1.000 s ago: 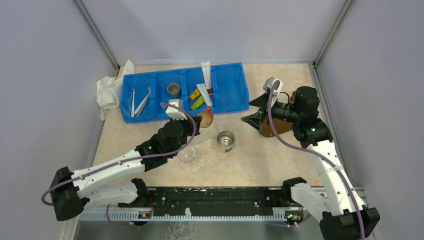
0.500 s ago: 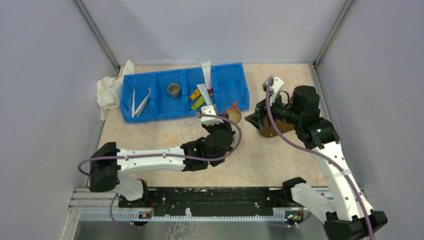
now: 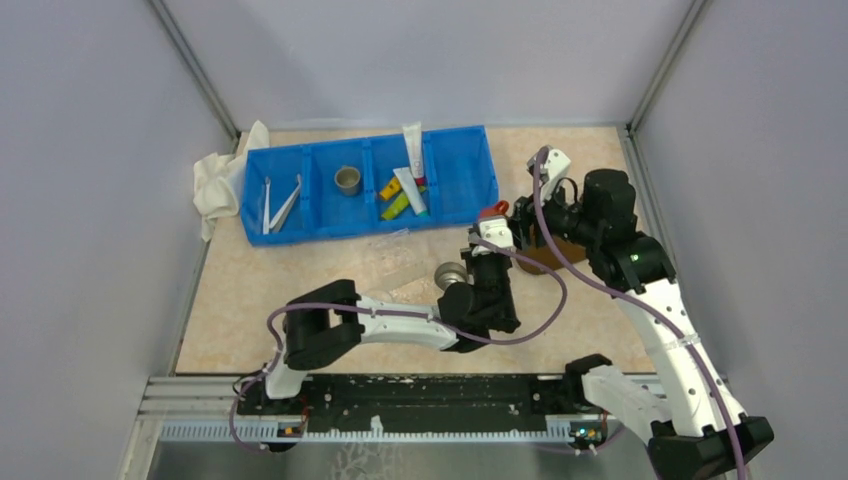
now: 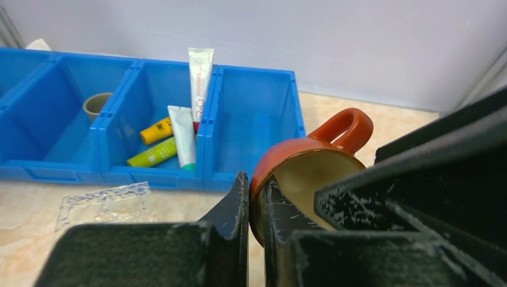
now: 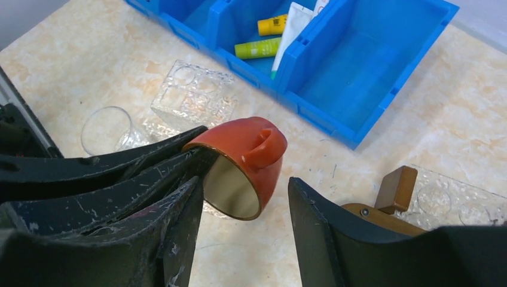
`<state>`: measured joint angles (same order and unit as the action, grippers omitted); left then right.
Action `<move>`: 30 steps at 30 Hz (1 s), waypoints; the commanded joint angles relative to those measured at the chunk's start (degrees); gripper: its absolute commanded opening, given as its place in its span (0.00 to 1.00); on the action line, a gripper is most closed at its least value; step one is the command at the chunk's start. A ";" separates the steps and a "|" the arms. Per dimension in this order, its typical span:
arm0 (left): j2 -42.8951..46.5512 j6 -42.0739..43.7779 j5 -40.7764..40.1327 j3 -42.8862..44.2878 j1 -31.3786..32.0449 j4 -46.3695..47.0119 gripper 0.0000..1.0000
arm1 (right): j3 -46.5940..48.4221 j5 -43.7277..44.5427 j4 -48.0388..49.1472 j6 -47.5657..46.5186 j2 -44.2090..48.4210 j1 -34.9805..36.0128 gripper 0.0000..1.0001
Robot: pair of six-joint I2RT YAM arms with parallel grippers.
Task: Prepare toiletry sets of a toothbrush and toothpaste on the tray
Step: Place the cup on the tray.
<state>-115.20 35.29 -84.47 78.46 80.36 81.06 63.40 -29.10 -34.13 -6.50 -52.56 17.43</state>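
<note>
My left gripper [image 4: 256, 194] is shut on the rim of a red mug [image 4: 302, 170] and holds it tilted in the air. My right gripper [image 5: 244, 182] stands open on either side of that mug [image 5: 246, 156], its right finger apart from it. Both grippers meet right of the blue bin [image 3: 470, 200]. White toothpaste tubes [image 4: 182, 134] and short yellow and green ones [image 4: 156, 130] lie in a middle compartment. Thin white toothbrushes [image 3: 280, 205] lie in the far left compartment. A clear tray [image 5: 192, 92] with round wells sits on the table in front of the bin.
A drinking glass [image 5: 106, 128] stands near the clear tray. A metal cup [image 3: 450, 275] sits by the left arm, another [image 3: 347, 180] inside the bin. A brown wooden piece [image 5: 391, 200] lies on a second clear tray [image 5: 460, 206]. A white cloth [image 3: 218, 180] lies left of the bin.
The left arm has swung right across the table, carrying the red mug to the right gripper. The right gripper has shifted slightly right and narrowed somewhat.
</note>
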 commanded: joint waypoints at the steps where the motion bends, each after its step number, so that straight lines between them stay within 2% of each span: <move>1: -1.41 12.91 -2.15 4.15 0.41 21.54 0.00 | 0.44 3.83 2.88 0.38 -0.10 0.80 0.53; 3: -1.09 12.88 -1.89 4.12 0.41 21.51 0.00 | -0.26 4.84 3.40 0.00 0.07 1.00 0.49; 10: -0.23 11.73 -1.12 4.05 1.49 21.51 0.00 | -3.69 4.42 8.36 0.11 -0.91 1.24 0.45; 12: -0.43 11.41 -0.96 4.39 1.79 21.51 0.00 | -4.12 2.89 9.56 1.12 -1.14 1.23 0.41; 15: -0.80 11.17 -0.79 5.13 2.06 21.45 0.00 | -4.92 0.94 11.47 1.95 -1.02 1.29 0.28; 18: -1.03 10.98 -0.57 5.69 2.41 21.44 0.00 | -5.86 0.51 12.99 2.61 -0.34 1.29 0.04; 19: -1.00 10.76 -0.61 5.74 2.51 21.45 0.03 | -6.15 0.56 13.25 2.56 0.04 1.29 0.00; 21: -0.61 10.38 -0.73 5.56 2.67 21.48 0.21 | -6.87 1.15 14.11 2.68 1.12 1.28 0.00; 23: -0.22 10.07 -1.14 5.11 3.00 21.46 0.53 | -7.62 1.25 14.93 3.08 2.42 0.98 0.00; 25: 0.09 10.51 -1.94 4.85 3.55 21.42 0.74 | -7.91 -0.29 15.37 3.87 3.25 -0.39 0.00; 27: 0.63 10.96 -2.17 3.99 4.47 21.45 0.85 | -8.15 -3.01 16.01 5.22 3.56 -2.58 0.00; 30: 2.07 12.04 -2.23 2.02 6.29 21.42 0.94 | -8.56 -5.56 17.02 6.48 3.57 -5.29 0.00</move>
<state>-116.77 46.17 -86.24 82.35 84.44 86.76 54.72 -29.61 -23.88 -2.85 -50.72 14.85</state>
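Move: The left hand already pinches the orange cup's rim in mid-air; the cup's middle lies about 3 cm ahead and 3 cm to its right, at its own height. From the right hand the cup is about 2 cm ahead, 3 cm left and 2 cm lower. About 22 cm below the left hand, the metal cup is 4 cm back and 6 cm left, the empty compartment 17 cm ahead and 3 cm left. The wooden board lies some 14 cm right of the right hand, 4 cm ahead and equally low. Down about 3 cm and a little forward, the right hand brings its half-open fingers over the orange cup's wall and shuts them on it, one inside and one outside, then starts back up. The left holds the cup nearly still until that grip is closed, then opens wide, lets go of the rim and draws back, ending about 3 cm behind its start. ##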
